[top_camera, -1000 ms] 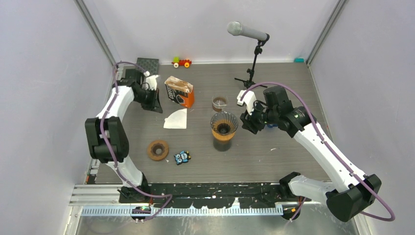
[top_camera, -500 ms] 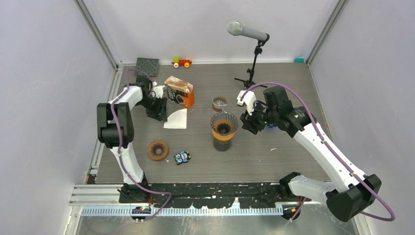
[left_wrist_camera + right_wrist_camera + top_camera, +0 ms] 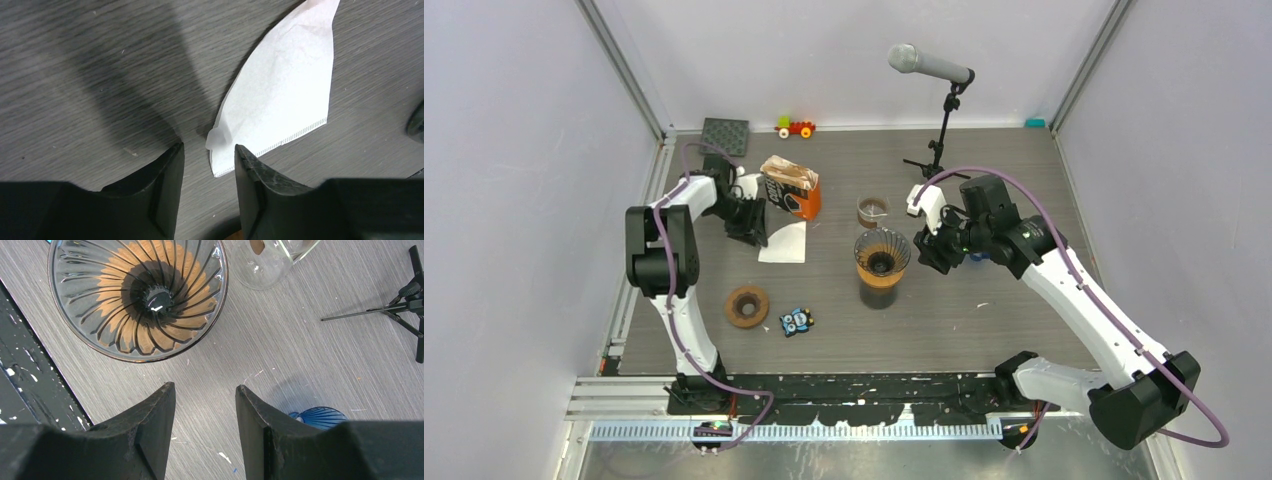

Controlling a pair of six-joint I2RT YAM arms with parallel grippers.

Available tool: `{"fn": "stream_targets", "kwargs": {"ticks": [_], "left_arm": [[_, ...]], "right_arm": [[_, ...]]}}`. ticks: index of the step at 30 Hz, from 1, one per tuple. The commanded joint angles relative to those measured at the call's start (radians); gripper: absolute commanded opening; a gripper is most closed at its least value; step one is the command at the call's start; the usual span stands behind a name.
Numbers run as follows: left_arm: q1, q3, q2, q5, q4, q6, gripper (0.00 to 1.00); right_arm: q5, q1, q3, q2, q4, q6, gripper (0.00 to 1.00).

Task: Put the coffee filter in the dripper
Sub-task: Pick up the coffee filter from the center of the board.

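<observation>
A white paper coffee filter lies flat on the table, left of the dripper, a ribbed glass cone standing on an amber server. My left gripper is low at the filter's left edge. In the left wrist view the left gripper is open, and a curled corner of the filter lies just ahead of the gap between its fingertips. My right gripper hovers just right of the dripper. In the right wrist view the right gripper is open and holds nothing, with the dripper ahead to the left.
An orange coffee bag stands right behind the filter. A small glass sits behind the dripper, and a microphone stand is at the back. A brown ring and a small toy lie in front. A blue ribbed object sits under the right gripper.
My left arm came down at the filter's edge, and its gripper went from shut to open. The right arm barely moved.
</observation>
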Motion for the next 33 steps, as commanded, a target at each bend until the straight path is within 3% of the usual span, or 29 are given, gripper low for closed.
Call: {"fn": "stream_targets", "kwargs": {"ticks": [1,12,23,33], "left_arm": [[-0.004,0.017,0.042,0.044,0.034,-0.012,0.41],[-0.003,-0.01,0.056,0.057,0.057,-0.026,0.25],[-0.004,0.005,0.05,0.068,0.058,-0.028,0.0],[-0.004,-0.006,-0.054,0.136,0.001,-0.02,0.0]], "right_arm": [[0.002,-0.004,0.009,-0.007,0.014,-0.009,0.53],[0.003,-0.003,0.008,-0.01,0.013,-0.011,0.53],[0.01,-0.004,0.005,-0.005,0.015,-0.013,0.53],[0.011,-0.003,0.005,0.0,0.017,-0.013,0.53]]}}
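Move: The coffee filter lies flat, its middle about 6 cm right of the left hand, level fore and aft and about 1 cm below, its folded left edge near the open fingertips. From that hand the filter bag stands some 11 cm ahead and 7 cm right, the free wooden ring 15 cm back and 4 cm left. From the right hand the filter is about 13 cm ahead, 33 cm left, 20 cm lower. The left hand eases about 1.5 cm right and shuts its fingers on the coffee filter's left edge. ##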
